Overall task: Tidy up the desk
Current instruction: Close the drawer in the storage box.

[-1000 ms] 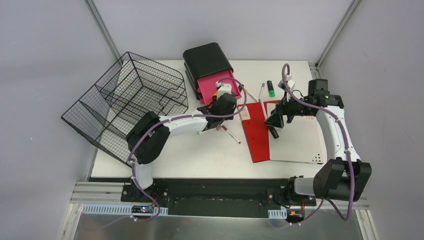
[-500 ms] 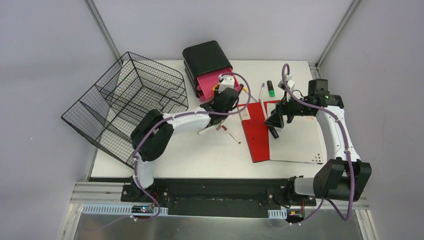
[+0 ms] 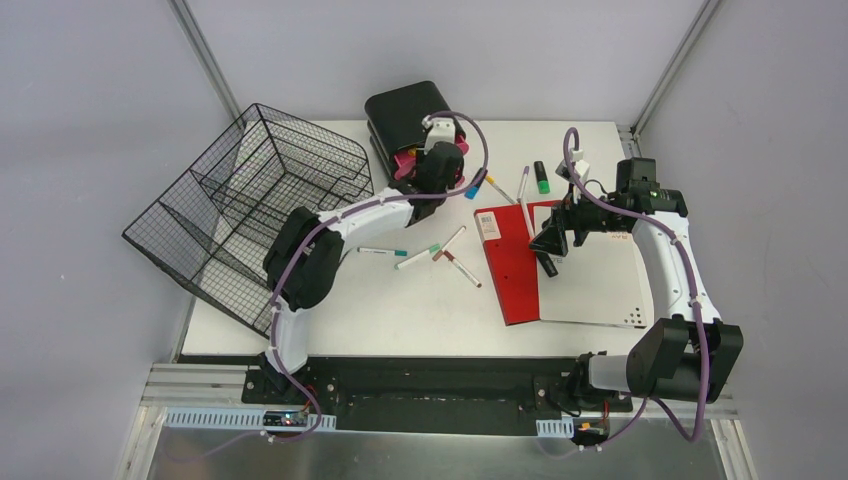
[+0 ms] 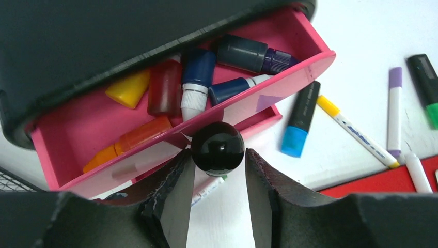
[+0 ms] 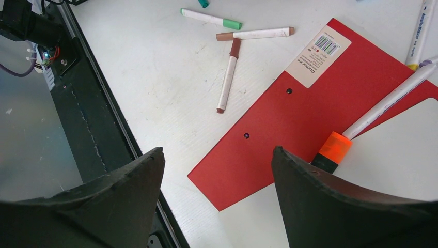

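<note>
The white desk (image 3: 400, 300) holds a black drawer unit (image 3: 410, 110) at the back, its pink drawer (image 4: 103, 129) partly pulled out and filled with several small bottles. My left gripper (image 4: 217, 151) is shut on the drawer's round black knob (image 4: 217, 148), with a finger on each side of it. In the top view the left gripper (image 3: 425, 160) sits right at the drawer front. My right gripper (image 5: 217, 150) hangs open above the red-and-white notebook (image 5: 289, 119), with nothing between its fingers. An orange highlighter (image 5: 334, 147) lies on the notebook by its right finger.
A tilted black wire basket (image 3: 250, 200) fills the desk's left side. Loose markers (image 3: 418, 257) lie mid-desk, a brown one (image 5: 227, 82) among them. A blue-capped highlighter (image 4: 299, 124), a purple pen (image 4: 395, 113) and a green highlighter (image 3: 541, 178) lie right of the drawer.
My left gripper has moved toward the back with the knob, and the pink drawer has slid further into the black unit. The right arm has not moved.
</note>
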Controlling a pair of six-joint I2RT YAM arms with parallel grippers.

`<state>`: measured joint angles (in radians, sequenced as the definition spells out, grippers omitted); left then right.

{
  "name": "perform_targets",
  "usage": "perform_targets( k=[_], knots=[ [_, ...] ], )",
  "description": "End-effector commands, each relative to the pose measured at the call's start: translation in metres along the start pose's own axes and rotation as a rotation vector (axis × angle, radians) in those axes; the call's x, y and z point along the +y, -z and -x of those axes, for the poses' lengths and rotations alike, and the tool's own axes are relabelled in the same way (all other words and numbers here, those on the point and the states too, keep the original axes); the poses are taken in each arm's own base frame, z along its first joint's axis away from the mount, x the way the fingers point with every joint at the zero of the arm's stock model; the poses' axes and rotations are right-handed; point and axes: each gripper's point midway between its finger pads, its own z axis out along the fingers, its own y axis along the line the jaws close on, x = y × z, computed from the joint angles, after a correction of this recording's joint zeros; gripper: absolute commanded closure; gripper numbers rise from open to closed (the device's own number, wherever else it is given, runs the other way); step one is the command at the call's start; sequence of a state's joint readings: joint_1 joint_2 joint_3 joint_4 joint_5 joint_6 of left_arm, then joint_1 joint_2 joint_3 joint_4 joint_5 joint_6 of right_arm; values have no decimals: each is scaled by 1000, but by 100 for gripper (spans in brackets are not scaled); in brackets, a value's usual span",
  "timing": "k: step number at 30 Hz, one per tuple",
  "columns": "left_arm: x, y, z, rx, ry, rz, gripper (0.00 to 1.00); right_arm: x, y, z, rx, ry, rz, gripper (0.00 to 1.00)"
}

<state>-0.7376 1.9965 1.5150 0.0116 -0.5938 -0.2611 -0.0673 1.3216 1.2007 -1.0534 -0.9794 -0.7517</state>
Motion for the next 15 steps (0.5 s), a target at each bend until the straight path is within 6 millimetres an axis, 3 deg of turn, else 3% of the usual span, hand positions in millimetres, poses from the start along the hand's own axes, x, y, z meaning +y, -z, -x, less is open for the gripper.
perform_targets(
  k=[1,9,15],
  knots=[
    [7,-13,27,-8,19,-20,57,4,6,14,-27,75,-9,21],
    [18,-22,43,-25,4,-4,39,4,6,14,-26,76,-9,21],
    [31,-29,54,-42,4,18,38,4,6,13,-24,77,-8,21]
  ],
)
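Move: The top drawer's black knob already sits between the left fingertips, about 1 cm ahead and 1 cm lower. The storage box's middle lies some 11 cm ahead and 7 cm left of that hand; the blue-capped marker about 8 cm right, level with it, and the green-tipped pen roughly 8 cm back and 5 cm left, both some 14 cm below. From the right hand the knob is about 15 cm ahead and 20 cm left. Left hand pushes the top drawer forward about 3 cm, easing left and up, fingers opening around its knob. ##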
